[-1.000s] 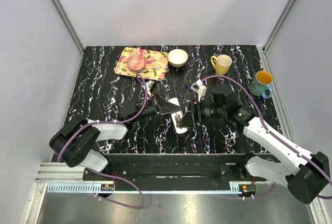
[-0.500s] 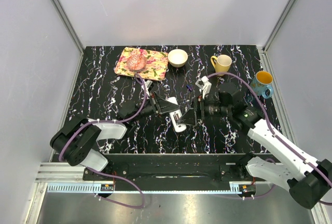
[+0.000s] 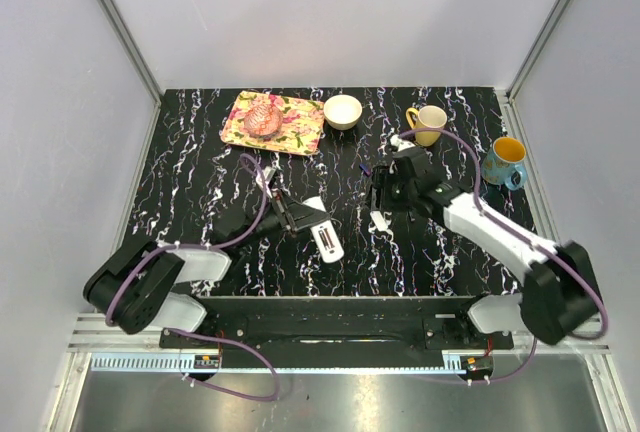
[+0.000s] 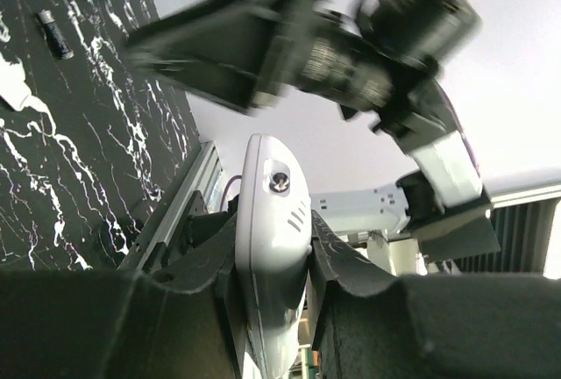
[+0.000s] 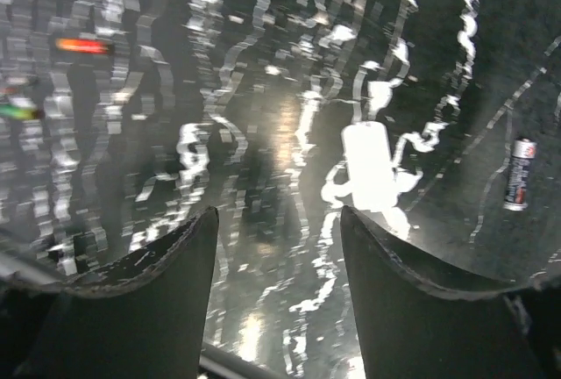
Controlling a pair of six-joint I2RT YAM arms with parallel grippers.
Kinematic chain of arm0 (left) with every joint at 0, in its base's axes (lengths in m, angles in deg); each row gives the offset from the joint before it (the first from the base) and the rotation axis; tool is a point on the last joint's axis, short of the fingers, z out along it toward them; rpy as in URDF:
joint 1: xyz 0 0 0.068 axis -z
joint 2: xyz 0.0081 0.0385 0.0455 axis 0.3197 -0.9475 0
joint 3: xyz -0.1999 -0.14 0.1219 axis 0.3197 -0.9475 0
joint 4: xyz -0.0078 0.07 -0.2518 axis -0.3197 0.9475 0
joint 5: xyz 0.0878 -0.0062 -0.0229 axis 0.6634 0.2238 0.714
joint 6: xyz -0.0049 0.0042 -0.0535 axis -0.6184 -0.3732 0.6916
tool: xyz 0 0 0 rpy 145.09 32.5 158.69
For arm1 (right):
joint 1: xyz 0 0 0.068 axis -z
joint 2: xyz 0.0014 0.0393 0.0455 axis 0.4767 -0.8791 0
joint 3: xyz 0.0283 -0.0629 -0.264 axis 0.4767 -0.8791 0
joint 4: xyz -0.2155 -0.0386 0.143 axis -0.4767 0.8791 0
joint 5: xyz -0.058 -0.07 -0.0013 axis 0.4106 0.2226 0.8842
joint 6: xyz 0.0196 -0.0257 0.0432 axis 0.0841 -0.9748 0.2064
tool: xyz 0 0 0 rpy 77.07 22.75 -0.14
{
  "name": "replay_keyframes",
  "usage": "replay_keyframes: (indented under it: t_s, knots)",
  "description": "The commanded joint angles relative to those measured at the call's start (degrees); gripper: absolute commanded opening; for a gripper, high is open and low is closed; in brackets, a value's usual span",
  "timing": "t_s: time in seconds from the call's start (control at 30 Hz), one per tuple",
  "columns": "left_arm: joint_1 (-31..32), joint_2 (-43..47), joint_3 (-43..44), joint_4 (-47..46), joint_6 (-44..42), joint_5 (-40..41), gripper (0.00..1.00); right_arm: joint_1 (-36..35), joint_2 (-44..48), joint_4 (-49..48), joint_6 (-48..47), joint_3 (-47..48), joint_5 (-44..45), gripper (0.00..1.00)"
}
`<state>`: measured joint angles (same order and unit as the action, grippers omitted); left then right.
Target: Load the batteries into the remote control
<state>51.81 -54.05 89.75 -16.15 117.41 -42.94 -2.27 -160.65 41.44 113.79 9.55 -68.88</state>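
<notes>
My left gripper (image 3: 306, 220) (image 4: 273, 252) is shut on the remote control (image 3: 324, 237) (image 4: 273, 212), a slim white bar that sticks out past the fingers. My right gripper (image 3: 383, 195) (image 5: 279, 221) hangs open over the dark table with nothing between its fingers. Just ahead of the right finger lies a small flat white cover piece (image 5: 368, 168) (image 3: 380, 220). A dark battery lies loose on the table.
At the back of the table stand a floral tray (image 3: 296, 132) with a pink object, a white bowl (image 3: 343, 110), a yellow mug (image 3: 428, 124) and a blue mug (image 3: 503, 160). Grey walls enclose three sides.
My right gripper has drawn back from the remote toward the far side and now points down at the table. The left gripper has shifted left and nearer with the remote.
</notes>
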Motion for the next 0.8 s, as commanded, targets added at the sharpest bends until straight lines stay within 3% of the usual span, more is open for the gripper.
replay_keyframes:
  t_s: [0.0, 0.27, 0.47, 0.77]
  knots:
    - [-0.4, 8.2, -1.6, -4.7, -7.4, 0.5, 0.0, 0.1, -9.0, -3.1, -6.0, 4.6, 9.5, 0.64]
    - [-1.1, 19.3, -0.9, 10.2, -15.2, -0.7, 0.0, 2.1, -29.4, -5.5, -14.3, 20.2, 12.3, 0.63]
    - [-1.5, 22.8, -0.7, 15.2, -17.4, -2.4, 0.0, 3.1, -42.3, -6.9, -17.9, 30.0, 11.8, 0.65]
    - [-2.0, 29.4, 0.3, 26.7, -24.0, -1.8, 0.0, 4.7, -49.4, -7.5, -20.0, 36.5, 13.2, 0.63]
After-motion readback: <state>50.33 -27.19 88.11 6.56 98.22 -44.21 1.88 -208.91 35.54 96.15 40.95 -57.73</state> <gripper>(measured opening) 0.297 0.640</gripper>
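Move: The purple battery lies about 19 cm ahead of the empty right hand, practically in line with it, some 15 cm below. Much nearer, the white battery cover sits about 4 cm ahead and 2 cm right of that hand, and a dark battery about 5 cm ahead and 10 cm right, both at table height. From the left hand, which holds the remote, the purple battery is roughly 27 cm ahead, 10 cm right and 20 cm down. Touching nothing new, the right hand sinks, sweeps forward beyond the battery cover, then drops again over the purple battery, some 17 cm forward and 12 cm down in all. Its fingers stay open and swing over 20 degrees, less to the left and more steeply down. The left hand keeps the remote pinched, lifting it while drawing back and left a few centimetres and rolling about 20 degrees. ##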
